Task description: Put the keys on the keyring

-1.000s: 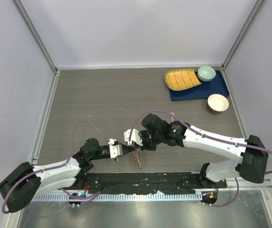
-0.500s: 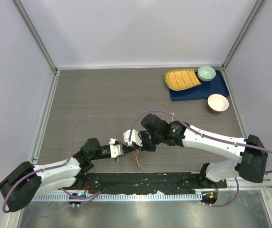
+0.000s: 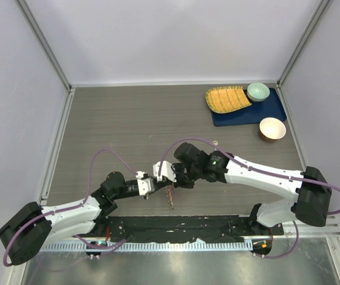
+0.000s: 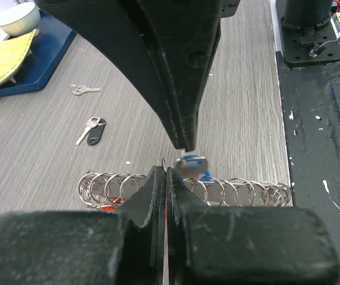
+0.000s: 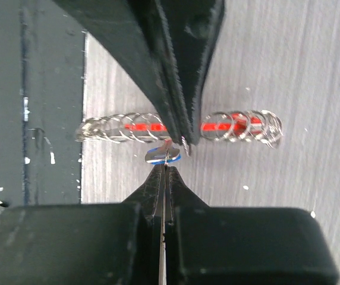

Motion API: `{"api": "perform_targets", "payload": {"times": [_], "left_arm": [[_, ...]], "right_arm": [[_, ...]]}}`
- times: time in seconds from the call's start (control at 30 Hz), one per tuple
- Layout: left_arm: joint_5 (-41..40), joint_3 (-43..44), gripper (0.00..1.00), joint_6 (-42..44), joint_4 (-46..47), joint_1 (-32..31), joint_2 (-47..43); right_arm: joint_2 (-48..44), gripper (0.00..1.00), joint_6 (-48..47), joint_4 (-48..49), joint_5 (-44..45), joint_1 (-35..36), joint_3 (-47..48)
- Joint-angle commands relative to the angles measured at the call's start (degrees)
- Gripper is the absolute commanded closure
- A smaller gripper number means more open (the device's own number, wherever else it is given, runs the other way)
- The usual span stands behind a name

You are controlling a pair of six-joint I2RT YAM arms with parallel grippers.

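Note:
The keyring (image 5: 235, 126) is a long silvery coil of wire loops with a red fob (image 5: 139, 126) inside it, held up above the table near the front edge (image 3: 170, 196). My left gripper (image 4: 166, 173) is shut on one wire end of that coil, with a thin tip sticking out past its jaws. My right gripper (image 5: 166, 167) is shut on the blue-headed key (image 5: 163, 155), holding it right against that wire end, and the two grippers are tip to tip (image 3: 154, 187). A black-headed key (image 4: 93, 130) and a plain silver key (image 4: 84, 89) lie loose farther back.
At the back right a blue mat (image 3: 277, 110) carries a yellow plate (image 3: 226, 98) and a teal bowl (image 3: 258, 91), and a brown bowl (image 3: 272, 129) stands beside it. A black strip (image 3: 182, 228) runs along the near edge between the arm bases.
Both grippers, still tip to tip, have drifted slightly to the left, and the keyring has shifted a little with them. Both grips are unchanged.

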Motion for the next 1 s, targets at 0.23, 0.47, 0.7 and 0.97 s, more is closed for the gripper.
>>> {"api": "perform_targets", "payload": {"times": [0.23,0.47,0.7,0.97], "left_arm": [[-5.9,1.1,0.97,0.4,5.5,0.0,2.8],[-7.6,1.4,0.97,0.0,5.7,0.0,3.7],[-8.8,1.6,0.97,-0.5,4.9,-0.1,3.9],[-8.6,2.2,0.96,-0.6,3.4,0.0,3.5]], "right_arm": [[-4.5,0.99,16.5,4.2,25.1,-6.8,-2.3],[0.9,0.99,30.4,4.1,27.3,-18.7,-3.7],[6.0,0.99,35.7,2.6,30.5,-23.1,-3.1],[4.6,0.99,38.1,-3.0,31.8,-25.6,-3.1]]}}
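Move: Some 18 cm ahead of the right hand, 11 cm to its right and 10 cm lower lies the black-tagged key; the right fingers already hold the blue-tagged key. The loose key is about 5 cm farther out than the black-tagged one and 8 cm to the right of it. The keyring hangs from the left fingers, 2 cm back, 1 cm left and 4 cm below the right hand. From the left hand, the black-tagged key is roughly 17 cm ahead, 13 cm right, 10 cm down. Leaving the keyring, the right hand carries the blue-tagged key in its shut fingers forward and to the right, some 20 cm, towards the keys on the table, turning about 70 degrees clockwise, and sinks about 6 cm late in the reach as its fingers point more steeply down. The left hand keeps its grip on the keyring, easing about 2.5 cm forward and a little down. ##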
